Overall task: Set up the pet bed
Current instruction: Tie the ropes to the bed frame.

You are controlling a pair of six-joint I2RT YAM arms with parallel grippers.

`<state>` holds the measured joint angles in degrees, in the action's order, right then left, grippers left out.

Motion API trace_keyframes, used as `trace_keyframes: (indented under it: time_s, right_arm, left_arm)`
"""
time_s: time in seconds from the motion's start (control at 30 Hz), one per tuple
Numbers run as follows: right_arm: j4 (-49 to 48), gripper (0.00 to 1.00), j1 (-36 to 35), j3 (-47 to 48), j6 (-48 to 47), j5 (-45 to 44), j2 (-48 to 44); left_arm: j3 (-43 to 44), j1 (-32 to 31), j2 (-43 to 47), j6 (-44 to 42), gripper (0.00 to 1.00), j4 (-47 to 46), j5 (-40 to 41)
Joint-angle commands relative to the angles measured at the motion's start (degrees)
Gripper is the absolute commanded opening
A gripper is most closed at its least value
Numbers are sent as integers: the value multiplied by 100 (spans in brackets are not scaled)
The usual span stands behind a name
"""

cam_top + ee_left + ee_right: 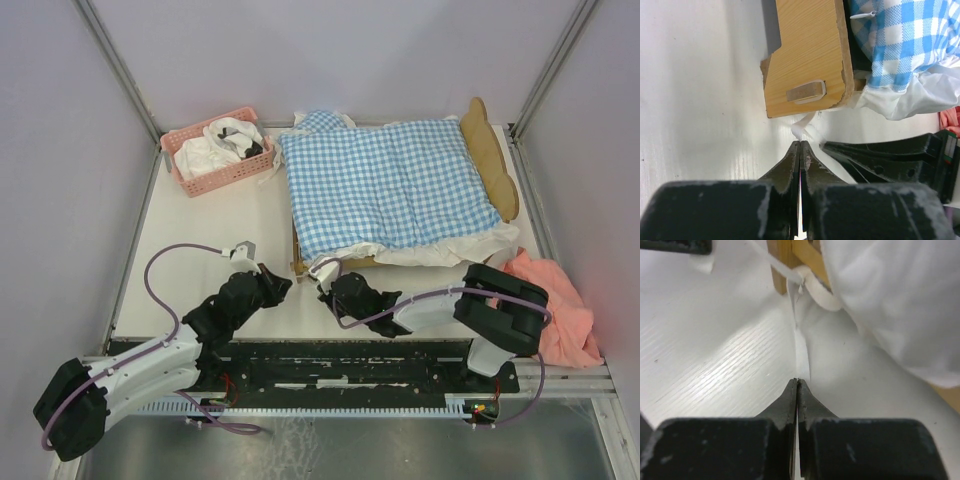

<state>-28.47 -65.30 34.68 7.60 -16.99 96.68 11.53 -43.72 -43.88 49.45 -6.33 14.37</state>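
Observation:
The pet bed (492,160) is a light-wood frame with its wavy headboard on the right, and blue-white gingham bedding (385,180) covers it. At its near left corner (805,50) a white tie (807,122) loops round the post. My left gripper (287,284) sits just left of that corner, shut on one end of the tie at its tips (800,143). My right gripper (323,286) faces it from the right, shut on another white strip of the tie (801,355) that runs up to the wooden post (782,260). A white cushion (890,300) bulges over the frame.
A pink basket (190,178) with white cloths stands at the back left. A salmon-pink cloth (555,300) lies crumpled at the right, beside the right arm's elbow. Metal frame posts rise at both back corners.

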Motion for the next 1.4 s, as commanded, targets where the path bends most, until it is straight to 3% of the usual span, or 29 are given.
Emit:
trace_keyframes:
  time_s: [0.0,0.17,0.27,0.3,0.33,0.4,0.57,0.67,0.87,1.03,1.37]
  right_arm:
    - [595,2,16,-11,864,658,-651]
    - [756,2,15,32,2951,672,-913]
    - [-57,2,13,-211,3733,655,-916]
    - [-355,2,19,-214,3590,799,-892]
    - [-582,3,15,-142,2981,1195,-893]
    - [-67,16,16,131,1440,1706,-1072]
    - [2830,44,-27,866,-3433,2654,-1909]
    - [3345,52,-143,742,-5747,2233,-2011]
    - [3008,56,-231,560,-9050,867,-1396]
    - [2002,57,-125,200,-11002,896,-921]
    - [2463,59,8,896,-12240,1360,170]
  left_arm:
    - [25,31,7,-57,3,-346,-84]
    - [-22,45,-22,-127,3,-384,-205]
    - [-28,40,-73,-114,3,-317,-178]
    - [-20,39,-82,-104,3,-290,-158]
    - [-1,47,-93,-103,3,-243,-166]
    - [103,55,-86,-101,3,-143,-221]
    - [297,129,-19,5,3,-43,-548]
    - [366,180,-28,135,3,-45,-742]
    - [438,240,-106,285,3,-65,-961]
    - [481,279,-97,331,3,-111,-1073]
    - [734,373,-258,117,3,8,-1167]
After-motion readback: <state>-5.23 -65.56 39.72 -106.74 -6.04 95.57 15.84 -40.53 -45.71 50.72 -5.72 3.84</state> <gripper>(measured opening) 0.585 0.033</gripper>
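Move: The right hand grips a white rope tail low over the table; the knot at the bed frame's near left corner lies about 4 cm ahead of it, 5 cm left and 2 cm higher. The frame corner stands roughly 2 cm beyond the knot, and the mattress's frilled corner 7 cm ahead of the hand and 1 cm left. From the left hand, closed on the other rope, the knot is some 4 cm ahead, 2 cm right and 5 cm below. Back and up by about 5 cm each, drawing its rope tail away from the knot, the right hand opens and lets go on the way. It lifts to some 10 cm, then swings forward and down near its starting spot, rolling roughly 120 degrees counter-clockwise and tipping steeper, open fingers beside the left hand's rope. The left keeps its pinch, finally easing right and up. ##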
